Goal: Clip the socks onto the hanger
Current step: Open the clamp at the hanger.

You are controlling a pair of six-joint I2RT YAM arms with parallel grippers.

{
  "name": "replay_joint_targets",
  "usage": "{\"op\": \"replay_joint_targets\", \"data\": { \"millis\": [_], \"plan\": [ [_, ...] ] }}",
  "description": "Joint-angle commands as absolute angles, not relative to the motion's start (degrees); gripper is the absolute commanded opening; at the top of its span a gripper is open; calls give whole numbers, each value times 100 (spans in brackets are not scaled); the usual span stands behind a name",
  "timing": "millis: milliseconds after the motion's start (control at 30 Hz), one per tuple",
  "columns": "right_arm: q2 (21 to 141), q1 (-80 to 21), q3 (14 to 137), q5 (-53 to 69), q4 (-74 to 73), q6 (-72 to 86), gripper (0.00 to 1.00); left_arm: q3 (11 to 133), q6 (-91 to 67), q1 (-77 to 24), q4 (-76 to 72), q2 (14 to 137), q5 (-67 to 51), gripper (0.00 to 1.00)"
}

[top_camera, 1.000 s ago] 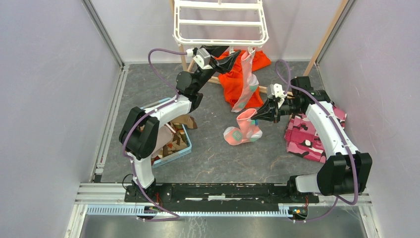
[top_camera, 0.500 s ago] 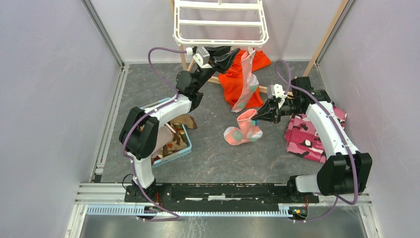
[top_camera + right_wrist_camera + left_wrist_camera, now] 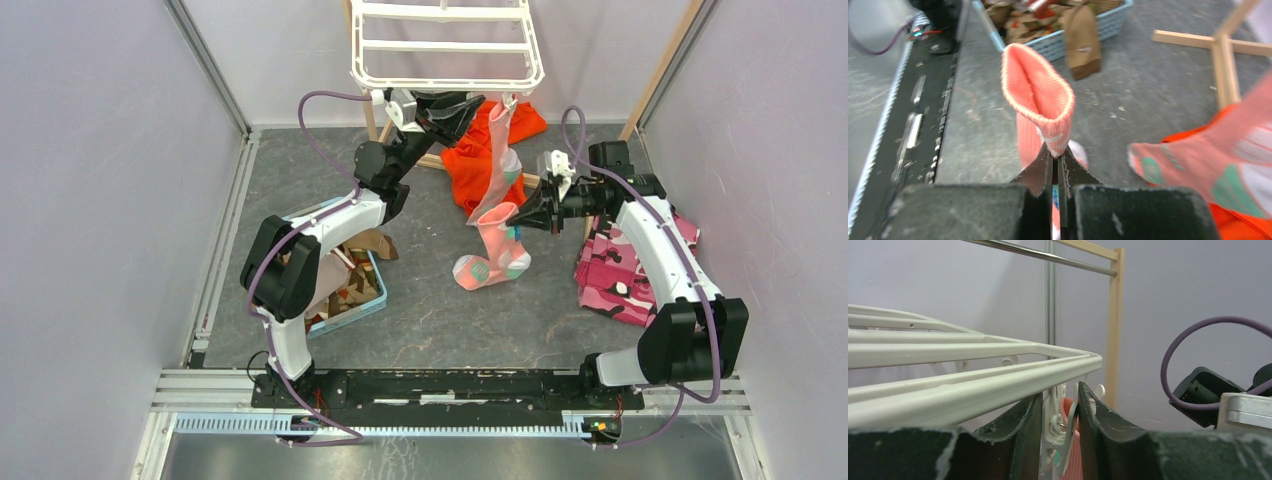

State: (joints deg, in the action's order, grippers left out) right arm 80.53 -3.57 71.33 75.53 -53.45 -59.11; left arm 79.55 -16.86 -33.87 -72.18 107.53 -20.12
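The white hanger (image 3: pixel 445 60) hangs at the back, and its rail fills the left wrist view (image 3: pixel 973 375). One pink sock with teal patches (image 3: pixel 497 165) hangs from a clip on its front right edge. My left gripper (image 3: pixel 474 106) is up at that edge, its jaws pressed on both sides of a white clip (image 3: pixel 1058 415). My right gripper (image 3: pixel 522 213) is shut on the cuff of a second pink sock (image 3: pixel 492 250), which it holds up with the toe on the floor. The cuff gapes open above the shut jaws in the right wrist view (image 3: pixel 1040 95).
A blue basket (image 3: pixel 375 290) with several socks sits by the left arm, and a brown sock (image 3: pixel 375 245) hangs over its rim. The orange garment (image 3: pixel 470 165) lies under the hanger. The pink camouflage cloth (image 3: pixel 625 270) lies at the right. The wooden stand (image 3: pixel 655 75) stands behind.
My right gripper has lifted the pink sock's cuff up and back toward the hanger. My left gripper has risen slightly to the hanger's edge.
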Motion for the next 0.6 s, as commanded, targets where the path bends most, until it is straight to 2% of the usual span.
{"op": "replay_joint_targets", "data": {
  "millis": [0,67,267,567],
  "plan": [
    [7538,-330,6760,6779,-2074,-2798,0,8246,-2310,-3367,-7392,10761,-2088,2],
    [7266,-339,6478,6514,-848,-1960,0,8238,-2421,-3357,-7392,10761,-2039,2],
    [7525,-563,6788,6057,93,-912,0,8218,-2678,-3335,-7374,10744,-1933,2],
    [7582,-1149,6862,4875,803,-220,0,8209,-2867,-3322,-7482,10771,-1929,2]
  ]
}}
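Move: Already pinched between the left fingers is the clamp under the hanger's front bar; the next clamp, carrying the hanging sock, is about 7 cm to its right and level. From the right hand, which holds the second sock by its cuff, the pinched clamp is some 15 cm ahead, 7 cm left and 17 cm above. The hanging sock's middle is roughly 10 cm ahead, 3 cm left and 6 cm above the right hand. Bring the right gripper, still shut on the sock's cuff, forward and up about 7 cm each towards the pinched clamp, easing a little left late on, and turn it some 20 degrees clockwise on the way. Keep the left gripper pinching the clamp almost in place, rolling it only slightly. ##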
